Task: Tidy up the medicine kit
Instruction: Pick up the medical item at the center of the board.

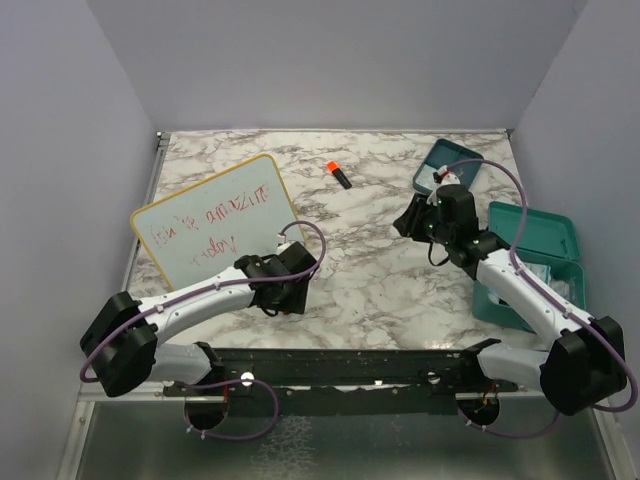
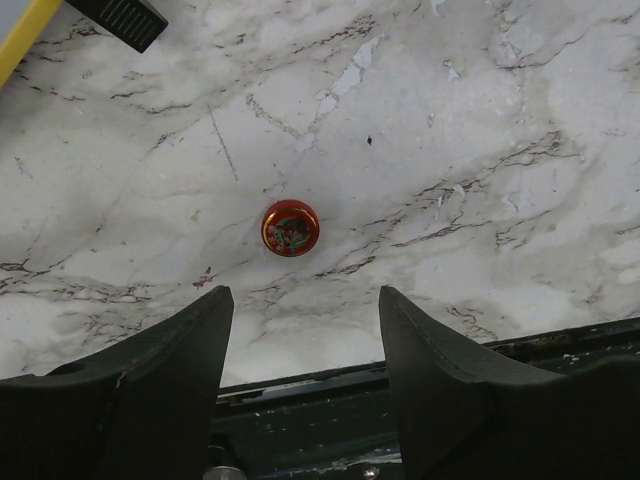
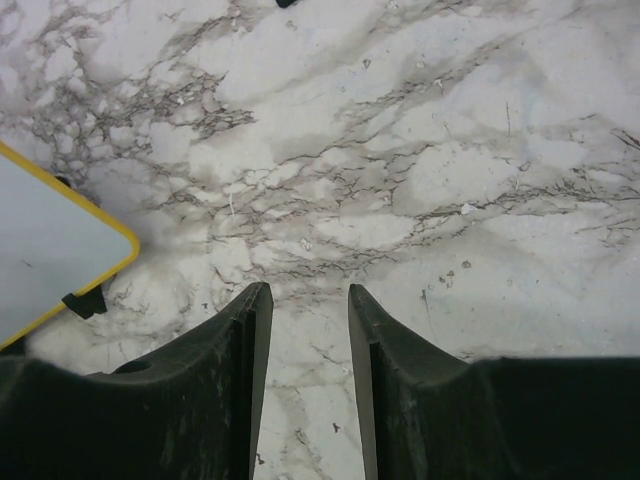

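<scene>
The medicine kit's teal case [image 1: 533, 232] lies open at the right edge of the table, with pale items inside. Its matching shallow tray [image 1: 455, 158] sits apart at the back right. My right gripper [image 1: 411, 222] hovers over bare marble left of the tray; in the right wrist view it [image 3: 308, 287] is open with nothing between its fingers. My left gripper [image 1: 283, 295] is low near the front edge. In the left wrist view it [image 2: 303, 292] is open, and a small round red tin [image 2: 290, 228] lies on the marble just beyond the fingertips, untouched.
A yellow-framed whiteboard [image 1: 215, 225] with red writing lies at the left, and its corner [image 3: 50, 250] shows in the right wrist view. A black marker with an orange cap [image 1: 338, 174] lies at the back centre. The black front rail [image 2: 330, 385] runs right behind the left fingers.
</scene>
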You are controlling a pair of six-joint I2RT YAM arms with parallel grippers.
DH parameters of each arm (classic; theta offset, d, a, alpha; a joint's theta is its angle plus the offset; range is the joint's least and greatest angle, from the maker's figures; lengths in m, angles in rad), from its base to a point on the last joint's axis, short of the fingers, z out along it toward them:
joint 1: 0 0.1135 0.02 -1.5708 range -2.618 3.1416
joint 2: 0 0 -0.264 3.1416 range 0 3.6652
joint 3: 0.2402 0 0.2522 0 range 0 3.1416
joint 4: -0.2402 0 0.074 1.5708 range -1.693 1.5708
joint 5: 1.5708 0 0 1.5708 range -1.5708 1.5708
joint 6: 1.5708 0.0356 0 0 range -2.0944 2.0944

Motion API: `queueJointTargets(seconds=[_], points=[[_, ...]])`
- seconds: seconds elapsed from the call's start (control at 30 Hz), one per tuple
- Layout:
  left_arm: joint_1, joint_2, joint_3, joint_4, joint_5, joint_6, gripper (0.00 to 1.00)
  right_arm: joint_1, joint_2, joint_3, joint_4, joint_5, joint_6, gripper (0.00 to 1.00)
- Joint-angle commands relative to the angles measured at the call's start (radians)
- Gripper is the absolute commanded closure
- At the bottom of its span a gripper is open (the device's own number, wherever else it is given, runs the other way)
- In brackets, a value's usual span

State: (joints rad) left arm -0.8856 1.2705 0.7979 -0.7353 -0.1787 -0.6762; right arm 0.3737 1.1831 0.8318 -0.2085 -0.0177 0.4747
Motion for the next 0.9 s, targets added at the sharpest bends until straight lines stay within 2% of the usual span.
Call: queueJointTargets(seconds=[0.0,0.23,0.7,0.87], points=[[0.000,0.007,-0.027,0.018,-0.018,-0.027,0.40,-0.001,-0.015,-0.042,0.038,0.025,0.026,0.58],[0.006,0.008,-0.081,0.132,-0.030,-0.001,0.48,-0.001,0.014,-0.018,0.017,0.059,0.022,0.58],[0.010,0.153,-0.058,0.149,-0.086,0.010,0.53,-0.001,-0.004,-0.046,0.040,0.079,0.044,0.59],[0.010,0.177,-0.040,0.167,-0.070,0.026,0.58,-0.001,-0.011,-0.057,0.027,0.048,0.049,0.59]])
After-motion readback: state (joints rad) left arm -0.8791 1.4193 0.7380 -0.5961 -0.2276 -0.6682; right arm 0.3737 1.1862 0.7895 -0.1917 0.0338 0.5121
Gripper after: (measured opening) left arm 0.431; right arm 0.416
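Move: The medical item, a small red-gold round cap on the marble, lies almost straight below my left hand, about 5 cm down and some 1 cm ahead and 1 cm to the left. The black board clip stands roughly 10 cm farther out than the cap and 4 cm to its left; the whiteboard's middle is about 26 cm ahead of my left hand and 19 cm left. From my right hand the cap lies around 17 cm back, 27 cm left and 15 cm below. I lower my left hand some 4.5 cm almost straight down onto the red-gold cap, easing about a centimetre forward near the end and rolling the wrist slightly, some 5 degrees, left side up. On the way down I narrow the half-open fingers until the tips stand either side of the cap, not yet closed on it. ##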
